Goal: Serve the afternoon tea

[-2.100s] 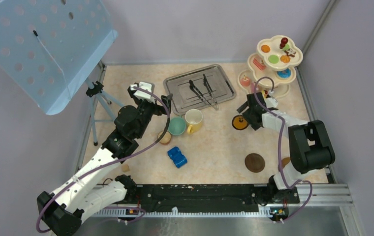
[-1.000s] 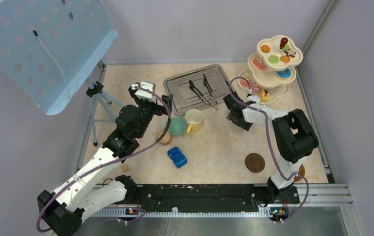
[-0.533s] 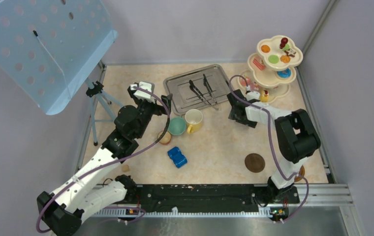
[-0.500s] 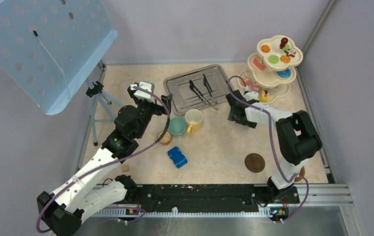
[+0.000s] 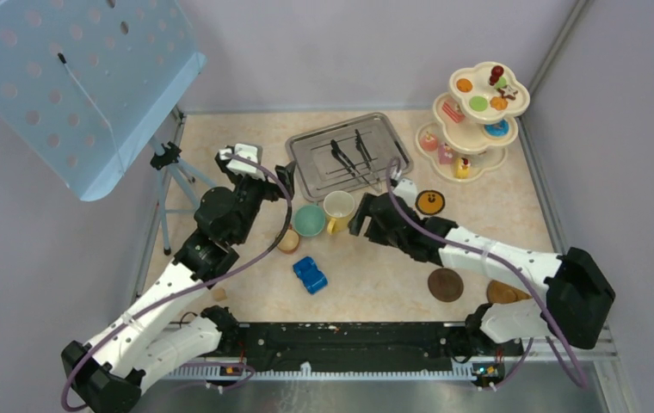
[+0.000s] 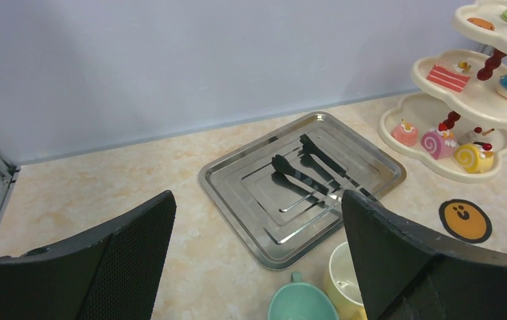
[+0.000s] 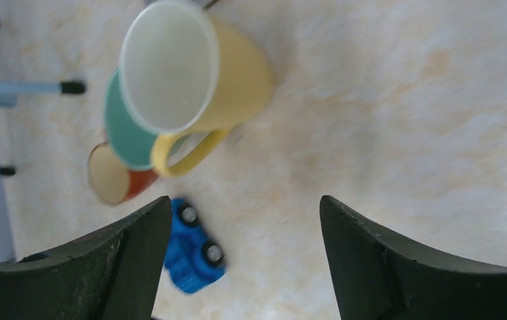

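Observation:
The yellow-and-cream mug (image 5: 338, 210), teal cup (image 5: 309, 220) and small brown cup (image 5: 288, 241) stand clustered mid-table. My right gripper (image 5: 360, 220) is open just right of the mug, nothing between its fingers (image 7: 377, 267); its wrist view shows the mug (image 7: 191, 73), teal cup (image 7: 119, 137) and brown cup (image 7: 111, 177). My left gripper (image 5: 287, 175) hangs open above and behind the cups, empty. A smiley-face coaster (image 5: 429, 202) lies flat near the cream three-tier stand (image 5: 478, 120), which carries small cakes. A plain brown coaster (image 5: 445, 285) lies further forward, and another (image 5: 502, 291) is partly under my right arm.
A steel tray (image 5: 349, 155) with two black tongs (image 6: 311, 170) sits at the back centre. A blue toy car (image 5: 310, 275) lies in front of the cups. A tripod with a perforated blue panel (image 5: 83, 82) stands at the back left.
My right arm swung left from beside the stand to beside the yellow mug, leaving the smiley-face coaster flat on the table. My left arm shifted slightly.

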You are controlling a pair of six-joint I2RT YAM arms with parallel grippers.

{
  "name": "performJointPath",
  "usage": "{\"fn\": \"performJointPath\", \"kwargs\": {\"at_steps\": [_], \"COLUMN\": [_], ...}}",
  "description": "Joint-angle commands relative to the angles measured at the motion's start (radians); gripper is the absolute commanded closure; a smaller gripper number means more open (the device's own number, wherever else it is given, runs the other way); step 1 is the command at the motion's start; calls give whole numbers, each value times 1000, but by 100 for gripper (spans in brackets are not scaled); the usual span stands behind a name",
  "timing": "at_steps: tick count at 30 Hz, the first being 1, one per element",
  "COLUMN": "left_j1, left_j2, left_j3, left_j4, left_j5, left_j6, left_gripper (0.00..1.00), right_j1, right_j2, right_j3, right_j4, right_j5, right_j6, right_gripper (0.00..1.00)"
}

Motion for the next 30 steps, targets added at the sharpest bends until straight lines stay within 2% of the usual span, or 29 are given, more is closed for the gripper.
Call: {"fn": "performJointPath", "kwargs": {"at_steps": [1, 4, 7, 10, 14, 23, 30], "left_j1": [0, 0, 0, -1, 0, 1, 14], "left_j2": [-23, -33, -53, -89, -167, -281, -289], "left_j3": [28, 30, 33, 32, 21, -43, -40], "left_j4": [42, 43, 42, 48, 56, 141, 137], "left_j5": [-31, -32, -53, -97, -165, -207, -189], "left_j6": [4, 5, 5, 20, 39, 83, 73], "left_gripper": [1, 1, 1, 1, 1, 1, 1], "right_j1": [165, 254, 306, 313, 318, 320, 319], "right_j2": [62, 154, 246, 345, 443, 632, 749], "right_j3": [75, 155, 212, 277, 337, 491, 631], "right_j4": [134, 69, 107, 133, 162, 77, -57], "right_j5": [74, 105, 72, 5, -9, 10, 37], "right_j6": [143, 275, 288, 265, 224, 211, 249], "right_gripper": [22, 23, 24, 29, 38, 43, 58]}}
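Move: The red-brown cup lies about 23 cm to the right hand's left, roughly level fore and aft, and some 9 cm below. The teal cup stands 17 cm to the left of the hand and 6 cm ahead; the yellow mug is 9 cm left and 7 cm ahead, and the blue toy car 16 cm left and 10 cm back, all about 9 to 11 cm lower. The left hand has the red-brown cup almost straight beneath it, around 30 cm down and 4 cm back. The right hand sweeps about 20 cm left towards the red-brown cup, first drawing back some 5 cm to pass on the near side of the yellow mug and teal cup, then easing a little forward as it sinks 7 cm, its fingers tipping slightly further down and closing to about half their opening, with no grip on the cup yet to be seen. Meanwhile the left hand, empty and wide open, backs out of the way, about 8 cm left, 8 cm up and 5 cm back, its fingers tilting up some 15 degrees. ##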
